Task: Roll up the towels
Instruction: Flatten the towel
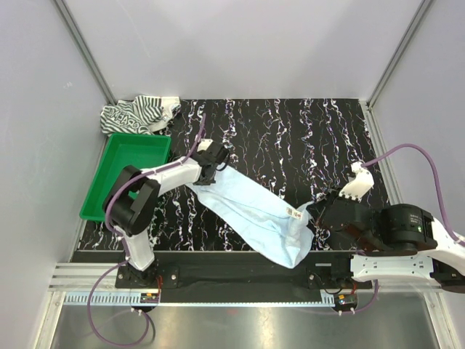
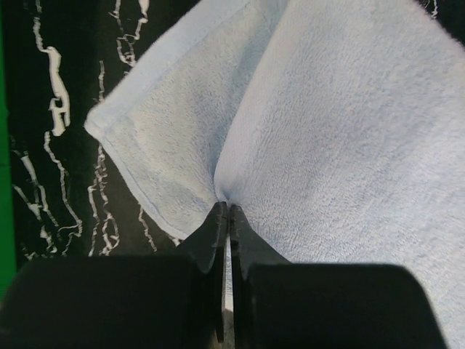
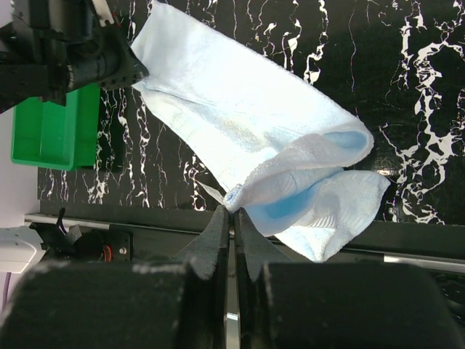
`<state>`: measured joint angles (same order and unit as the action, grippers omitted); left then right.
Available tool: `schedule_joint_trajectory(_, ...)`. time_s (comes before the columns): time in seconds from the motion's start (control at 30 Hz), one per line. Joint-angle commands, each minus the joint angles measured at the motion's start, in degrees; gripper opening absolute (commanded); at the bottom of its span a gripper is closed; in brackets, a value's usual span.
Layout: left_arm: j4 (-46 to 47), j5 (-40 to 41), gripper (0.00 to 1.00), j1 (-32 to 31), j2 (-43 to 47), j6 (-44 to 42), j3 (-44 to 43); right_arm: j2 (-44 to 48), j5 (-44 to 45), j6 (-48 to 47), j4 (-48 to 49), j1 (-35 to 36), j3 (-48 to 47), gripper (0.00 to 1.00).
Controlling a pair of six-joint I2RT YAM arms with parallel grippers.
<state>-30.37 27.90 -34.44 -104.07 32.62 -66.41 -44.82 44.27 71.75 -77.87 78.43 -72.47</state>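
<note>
The light blue towel (image 1: 251, 211) is stretched diagonally across the black marbled table, from upper left to lower right. My left gripper (image 1: 213, 169) is shut on the towel's upper-left end, and the left wrist view shows the cloth (image 2: 327, 131) puckering into the closed tips of that gripper (image 2: 227, 209). My right gripper (image 1: 312, 214) is shut on a bunched corner near the label at the lower-right end. In the right wrist view the towel (image 3: 240, 116) folds and sags beside this gripper (image 3: 234, 211). The black-and-white striped towel (image 1: 138, 114) lies crumpled at the table's back left corner.
A green plastic tray (image 1: 127, 174) sits at the left edge of the table, just beside the left arm (image 1: 156, 185). The blue towel's lower end droops over the table's front edge (image 1: 218, 254). Grey walls enclose the table at the back and on both sides.
</note>
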Motion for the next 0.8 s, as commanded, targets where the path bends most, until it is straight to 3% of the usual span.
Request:
schedule_joint_trajectory(0.0, -2.4, 3.3, 0.02, 0.2, 6.7, -1.7, -3.2, -0.6, 1.0, 1.3, -13.9, -0.1, -0.9, 0.00)
schedule_joint_trajectory(0.3, -8.2, 1.9, 0.06, 0.3, 12.4, -4.1, -8.0, -1.9, 2.0, -0.2, -12.9, -0.2, -2.6, 0.00)
schedule_joint_trajectory(0.43, -10.8, -1.4, 0.14, 0.7, 14.9, -4.8, -10.2, -2.5, 4.1, -1.7, -9.9, -0.1, -0.3, 0.00)
schedule_joint_trajectory(0.5, -10.8, -2.5, 0.27, 0.8, 16.5, -4.9, -10.0, -2.9, 6.3, -3.0, -7.1, -0.1, 3.6, 0.00)
schedule_joint_trajectory(0.6, -10.7, -3.6, 0.34, 1.5, 18.9, -5.4, -8.8, -4.0, 8.6, 1.6, -10.5, -0.2, 4.6, 0.00)
schedule_joint_trajectory(0.77, -9.5, -5.7, 0.29, 2.8, 18.4, -5.3, -3.8, -1.5, 8.2, 4.5, -12.3, -0.2, 4.2, 0.00)
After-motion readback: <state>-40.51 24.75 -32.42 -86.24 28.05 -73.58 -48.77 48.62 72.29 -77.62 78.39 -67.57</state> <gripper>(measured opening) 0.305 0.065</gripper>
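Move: The left hand is down on the light-blue towel, shut fingertips at its folded edge; the towel's left corner lies about 6 cm left and 3 cm ahead, 1 cm lower. From that hand, the green tray is some 21 cm left and 2 cm ahead, the striped towel 19 cm left and 24 cm ahead. From the right hand, still pinching the towel's other end, that corner is roughly 35 cm left, 25 cm ahead and 26 cm below. The left hand rises about 13 cm off the towel, fingers opening; the right keeps its pinch, sinking 3 cm. ##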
